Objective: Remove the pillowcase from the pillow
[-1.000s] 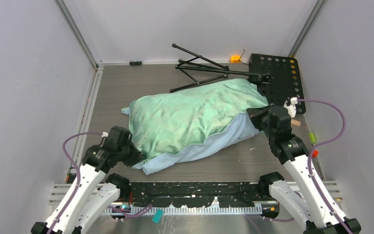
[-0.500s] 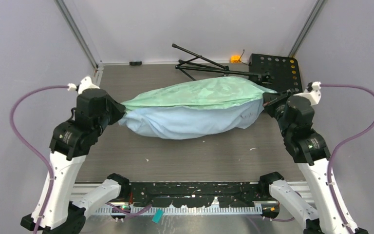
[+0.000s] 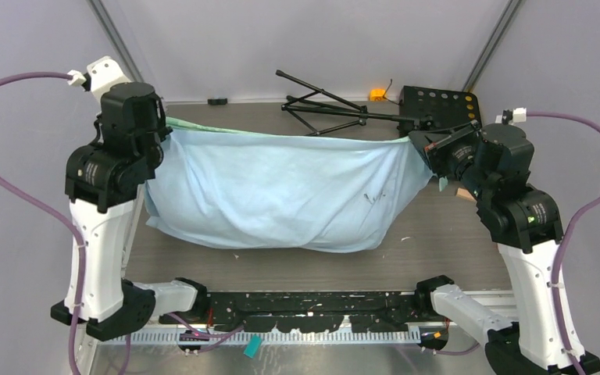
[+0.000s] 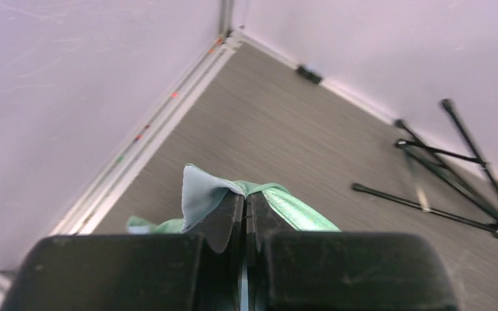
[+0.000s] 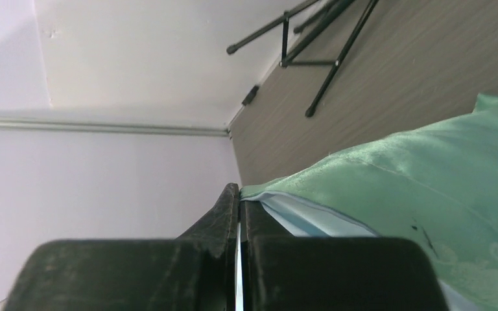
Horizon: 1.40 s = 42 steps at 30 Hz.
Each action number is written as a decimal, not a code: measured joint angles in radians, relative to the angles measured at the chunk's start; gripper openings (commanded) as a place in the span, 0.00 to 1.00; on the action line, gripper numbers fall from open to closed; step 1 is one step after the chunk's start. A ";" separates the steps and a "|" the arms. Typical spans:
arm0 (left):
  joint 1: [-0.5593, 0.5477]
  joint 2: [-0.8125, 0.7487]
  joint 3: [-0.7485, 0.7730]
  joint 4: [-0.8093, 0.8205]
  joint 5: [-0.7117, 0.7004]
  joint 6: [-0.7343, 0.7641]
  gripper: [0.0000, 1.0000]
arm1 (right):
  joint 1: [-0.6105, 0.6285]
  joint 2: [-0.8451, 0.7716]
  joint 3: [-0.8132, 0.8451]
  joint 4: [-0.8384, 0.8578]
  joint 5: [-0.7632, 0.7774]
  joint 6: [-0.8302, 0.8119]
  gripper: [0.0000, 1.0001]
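The pillowcase [image 3: 281, 191] hangs stretched between both arms, its light blue face towards the top camera and a mint green edge along the top. Its lower part sags full and rounded just above the table. The pillow is hidden inside it. My left gripper [image 3: 164, 134] is raised at the back left, shut on the pillowcase's left corner; the corner's fabric [image 4: 201, 194] pokes out past the left gripper [image 4: 245, 197]. My right gripper [image 3: 423, 147] is raised at the back right, shut on the right corner, where green and blue layers [image 5: 415, 168] run off from the right gripper [image 5: 238, 194].
A folded black tripod [image 3: 328, 109] lies on the table behind the fabric. A black perforated plate [image 3: 453, 109] sits at the back right, with a small orange object [image 3: 377, 94] beside it. Grey walls close in on both sides and the back.
Both arms have risen and spread apart. They lifted the pillowcase off the table, from lying green side up to hanging with its blue face forward.
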 measured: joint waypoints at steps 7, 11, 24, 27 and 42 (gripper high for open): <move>0.099 0.071 -0.054 -0.018 -0.014 0.031 0.00 | 0.010 -0.014 -0.033 -0.020 -0.027 0.112 0.00; 0.220 0.172 -0.124 0.019 0.153 -0.003 0.00 | 0.014 0.049 -0.092 0.048 -0.004 0.130 0.00; 0.277 0.885 0.209 0.158 0.419 -0.100 0.86 | -0.098 0.803 0.106 0.265 0.051 -0.055 0.70; 0.276 0.944 0.305 0.159 0.473 -0.109 1.00 | -0.182 0.841 0.171 0.287 -0.015 -0.160 0.86; 0.276 0.433 -0.126 0.274 0.499 -0.101 1.00 | -0.306 0.592 -0.101 0.422 -0.191 -0.321 0.90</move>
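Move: Both hands are high over the table, pinching the pillow's two upper corners so that it hangs between them, blue face towards the robot, its middle some 26 cm inward of each hand and about 20 cm below. The landing spot on the table lies about 27 cm ahead and 45 cm below the left hand, 3 cm to its right; for the right hand, roughly 25 cm ahead, 3 cm right and 42 cm below. The tripod's middle stands about 43 cm ahead and 33 cm right of the left hand; from the right hand, 45 cm ahead and 19 cm left. The perforated black board is some 37 cm ahead and 23 cm right of the right hand. With the pillow's corners still pinched, both hands swing together forward and down towards the far side of the table, about 25 cm out and 20 to 25 cm down, the fingertips tipping down by some 25 to 30 degrees as they carry the pillow's upper edge away from the robot. At the far end of the swing both grippers open wide and let go of the corners, then the left hand draws back and rises about 10 cm while the right slides rightward clear of its corner and eases back towards the robot. ##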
